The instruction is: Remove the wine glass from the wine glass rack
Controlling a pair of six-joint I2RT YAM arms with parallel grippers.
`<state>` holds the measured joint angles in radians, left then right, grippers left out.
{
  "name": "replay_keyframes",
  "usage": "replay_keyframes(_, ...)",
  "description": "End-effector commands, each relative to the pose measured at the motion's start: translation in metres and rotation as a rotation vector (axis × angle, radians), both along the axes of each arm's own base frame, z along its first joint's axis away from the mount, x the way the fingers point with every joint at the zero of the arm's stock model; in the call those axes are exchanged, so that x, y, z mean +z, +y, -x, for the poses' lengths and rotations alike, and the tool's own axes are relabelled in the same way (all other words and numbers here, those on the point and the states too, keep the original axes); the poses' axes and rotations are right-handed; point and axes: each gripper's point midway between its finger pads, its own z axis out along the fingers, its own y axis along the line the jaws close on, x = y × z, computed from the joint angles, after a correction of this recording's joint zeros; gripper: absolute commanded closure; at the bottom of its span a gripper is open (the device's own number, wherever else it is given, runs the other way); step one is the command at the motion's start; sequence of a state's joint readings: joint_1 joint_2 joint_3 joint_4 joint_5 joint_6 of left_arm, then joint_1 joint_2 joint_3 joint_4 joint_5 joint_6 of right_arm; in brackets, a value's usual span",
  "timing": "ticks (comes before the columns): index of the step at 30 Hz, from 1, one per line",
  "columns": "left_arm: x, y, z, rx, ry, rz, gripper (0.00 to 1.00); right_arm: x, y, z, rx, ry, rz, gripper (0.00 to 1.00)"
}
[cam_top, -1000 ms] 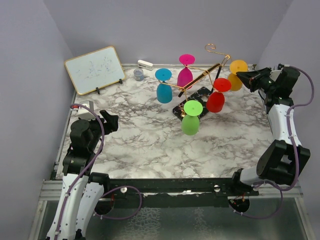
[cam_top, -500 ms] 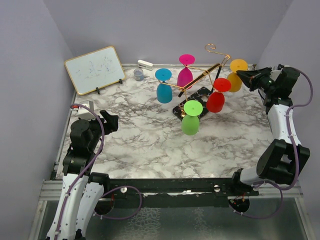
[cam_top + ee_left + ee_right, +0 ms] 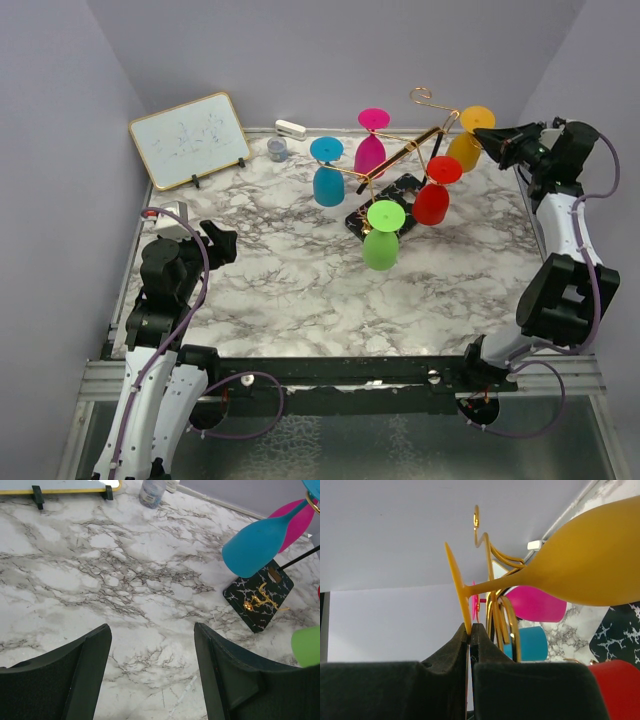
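Note:
The wine glass rack [image 3: 405, 152] is gold wire on a black patterned base [image 3: 392, 200], with several coloured glasses hanging bowl-down. My right gripper [image 3: 484, 134] is shut on the rim of the yellow wine glass's foot [image 3: 456, 582]. The yellow wine glass [image 3: 465, 147] is at the rack's right end, its bowl [image 3: 585, 570] tilted. Its stem runs beside the gold wire arm [image 3: 496, 607]; I cannot tell whether it still rests on it. My left gripper [image 3: 152, 645] is open over bare marble, far to the near left [image 3: 215, 243].
Blue [image 3: 328, 183], pink [image 3: 371, 150], red [image 3: 433, 200] and green [image 3: 380, 245] glasses hang on the rack. A whiteboard [image 3: 190, 138], a small jar [image 3: 277, 150] and a white object [image 3: 290, 129] stand at the back left. Purple walls close in on three sides.
My right gripper has shut on the yellow glass's foot and risen slightly, lifting and tilting the glass. The left arm has stayed still.

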<state>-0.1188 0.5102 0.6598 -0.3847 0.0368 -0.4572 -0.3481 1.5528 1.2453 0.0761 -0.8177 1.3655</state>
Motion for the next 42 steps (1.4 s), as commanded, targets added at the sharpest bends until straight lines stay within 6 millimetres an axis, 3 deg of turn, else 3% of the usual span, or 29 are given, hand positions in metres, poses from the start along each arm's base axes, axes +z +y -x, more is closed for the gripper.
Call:
replay_keyframes(1, -0.003, 0.003, -0.001, 0.019, 0.007, -0.002, 0.31, 0.035, -0.003, -0.009, 0.013, -0.104, 0.024, 0.99)
replay_keyframes(6, -0.003, 0.004, -0.001, 0.02, 0.007, -0.002, 0.31, 0.049, -0.009, -0.022, 0.003, -0.153, 0.062, 0.99)
replay_keyframes(13, -0.003, 0.004, -0.002, 0.021, 0.006, 0.0, 0.31, 0.109, -0.017, -0.041, -0.026, -0.373, 0.333, 0.99)
replay_keyframes(16, -0.003, 0.003, -0.002, 0.018, 0.003, 0.003, 0.31, 0.142, 0.0, -0.046, -0.011, -0.486, 0.483, 0.99)
replay_keyframes(18, -0.002, 0.003, -0.001, 0.016, 0.002, 0.004, 0.31, 0.167, 0.028, -0.045, 0.01, -0.572, 0.584, 0.99)
replay_keyframes(20, -0.002, 0.002, -0.001, 0.015, 0.001, 0.004, 0.31, 0.194, 0.075, -0.038, 0.041, -0.677, 0.695, 0.99)
replay_keyframes(23, -0.001, 0.003, 0.0, 0.012, -0.003, -0.002, 0.31, 0.222, 0.162, -0.014, 0.117, -0.835, 0.837, 0.99)
replay_keyframes(25, 0.001, 0.004, 0.001, 0.019, -0.003, -0.006, 0.31, 0.229, 0.218, 0.01, 0.18, -0.923, 0.886, 0.99)
replay_keyframes(28, 0.004, 0.006, 0.003, 0.021, -0.004, -0.013, 0.31, 0.222, 0.3, 0.059, 0.284, -1.035, 0.966, 0.99)
replay_keyframes(30, 0.008, 0.012, 0.004, 0.06, 0.003, -0.012, 0.32, 0.207, 0.337, 0.087, 0.329, -1.075, 1.048, 0.99)
replay_keyframes(32, 0.023, 0.014, 0.009, 0.09, -0.016, 0.035, 0.32, 0.187, 0.362, 0.11, 0.365, -1.078, 1.112, 0.99)
replay_keyframes(37, 0.105, 0.016, 0.043, 0.123, -0.169, 0.174, 0.32, 0.148, 0.374, 0.153, 0.406, -1.085, 1.178, 0.99)
replay_keyframes(39, 0.129, 0.017, 0.059, 0.129, -0.184, 0.207, 0.32, 0.123, 0.378, 0.166, 0.432, -1.081, 1.228, 0.99)
replay_keyframes(42, 0.152, 0.001, 0.076, 0.051, -0.19, 0.294, 0.32, 0.095, 0.386, 0.193, 0.458, -1.118, 1.319, 0.99)
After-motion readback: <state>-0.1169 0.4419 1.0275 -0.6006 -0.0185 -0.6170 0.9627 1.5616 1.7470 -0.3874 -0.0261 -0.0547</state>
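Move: In the right fingers already, pinched by the rim of its foot, the yellow wine glass hangs bowl-down, its middle 1 cm ahead and about 8 cm below, beside the empty rack hook just beneath the fingers. The red glass is some 5 cm back, 6 cm left and 12 cm below; the pink one 8 cm ahead, 21 cm left and 13 cm down. From the left hand the yellow glass lies about 21 cm ahead and 52 cm right, nearly level. Lifting the glass clear, the right hand keeps its pinch on the foot, rises about 15 cm while easing forward 5, then sweeps fast some 40 cm left and draws back over 20 cm, peaking and sinking again beyond the rack. It rolls nearly 90 degrees, left side dropping. Late on, the empty left hand rises 13 cm and backs off 5, fingers tipping up. ##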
